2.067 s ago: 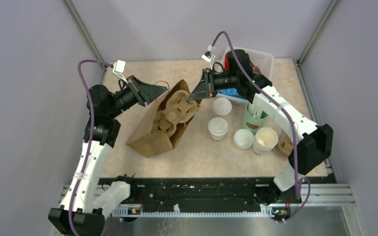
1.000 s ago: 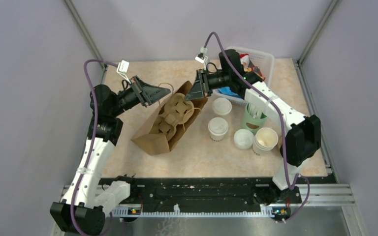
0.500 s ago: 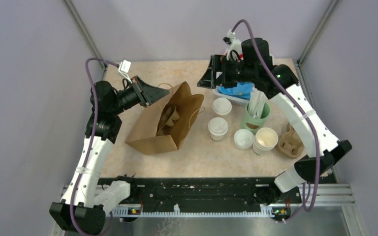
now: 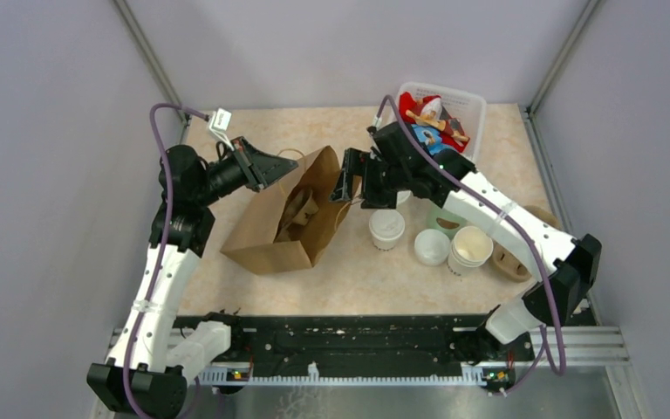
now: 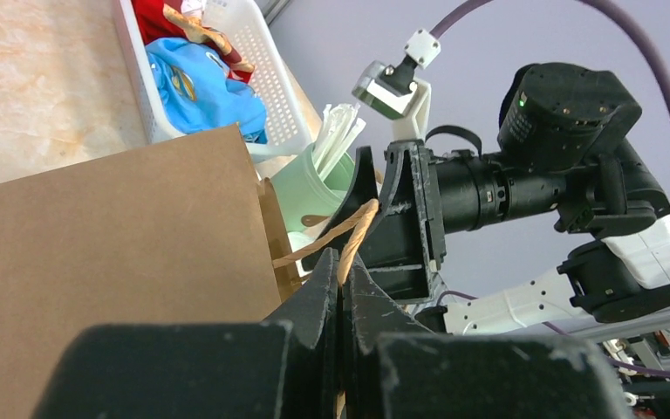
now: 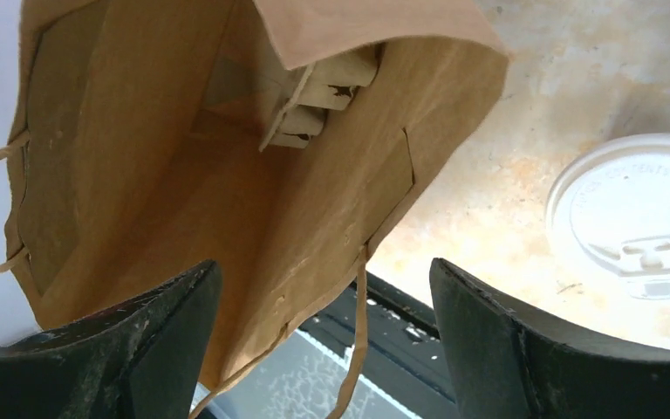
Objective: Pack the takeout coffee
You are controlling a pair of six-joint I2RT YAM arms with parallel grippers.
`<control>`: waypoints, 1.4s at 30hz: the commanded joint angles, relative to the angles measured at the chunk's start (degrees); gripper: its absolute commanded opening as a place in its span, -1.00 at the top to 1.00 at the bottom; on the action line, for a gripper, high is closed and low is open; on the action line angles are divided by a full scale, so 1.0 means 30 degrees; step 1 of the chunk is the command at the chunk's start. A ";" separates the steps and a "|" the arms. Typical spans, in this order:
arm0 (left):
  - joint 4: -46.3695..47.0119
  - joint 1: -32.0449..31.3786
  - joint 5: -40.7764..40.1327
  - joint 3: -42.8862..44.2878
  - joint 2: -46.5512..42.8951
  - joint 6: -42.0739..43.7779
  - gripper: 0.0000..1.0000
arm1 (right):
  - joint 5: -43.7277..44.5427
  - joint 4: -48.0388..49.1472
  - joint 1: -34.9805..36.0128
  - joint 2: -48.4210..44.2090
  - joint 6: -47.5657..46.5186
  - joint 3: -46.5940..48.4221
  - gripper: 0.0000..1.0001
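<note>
The takeout coffee, a white lidded cup, stands on the table right of the brown paper bag; its lid shows in the right wrist view. The bag lies open towards the right with a cardboard cup carrier inside. My left gripper is shut on the bag's twine handle and holds it up. My right gripper hangs open at the bag's mouth. The bag's other handle dangles loose between its fingers.
A white basket with red and blue packets sits at the back right. Right of the coffee are a loose lid, a stack of cups, a green holder and another carrier. My right arm hides whatever is behind it.
My right gripper let go of the carrier, which dropped into the bag. It opened, swung up over the basket, then came back down to the bag's mouth. The left gripper kept its hold.
</note>
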 commanded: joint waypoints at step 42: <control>-1.8034 -0.0093 -0.8510 0.8372 0.1182 0.4534 -0.95 | 0.9774 0.1245 0.4979 0.3387 -0.3744 0.7761 1.00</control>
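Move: The paper bag's right handle hangs between the right hand's open fingers, its middle about 3 cm to the left, 2 cm back and 2 cm lower; the bag's middle is some 14 cm left and 12 cm down, about 1 cm farther out. The nearer lidded cup stands roughly 9 cm right, 3 cm ahead and 17 cm below. From the left hand, still shut on the left handle, the right handle is about 12 cm right, 7 cm back and 12 cm lower. The right fingers shut on the bag's right handle beside the rim after easing about 3 cm left and slightly back and down, then draw it up some 9 cm, also forward and left, the fingertips tilting up about 25 degrees. Meanwhile the left hand lets go of the left handle, opening wide as it shifts about 7 cm left and a little back, turning counter-clockwise and tipping down some 20 degrees. ##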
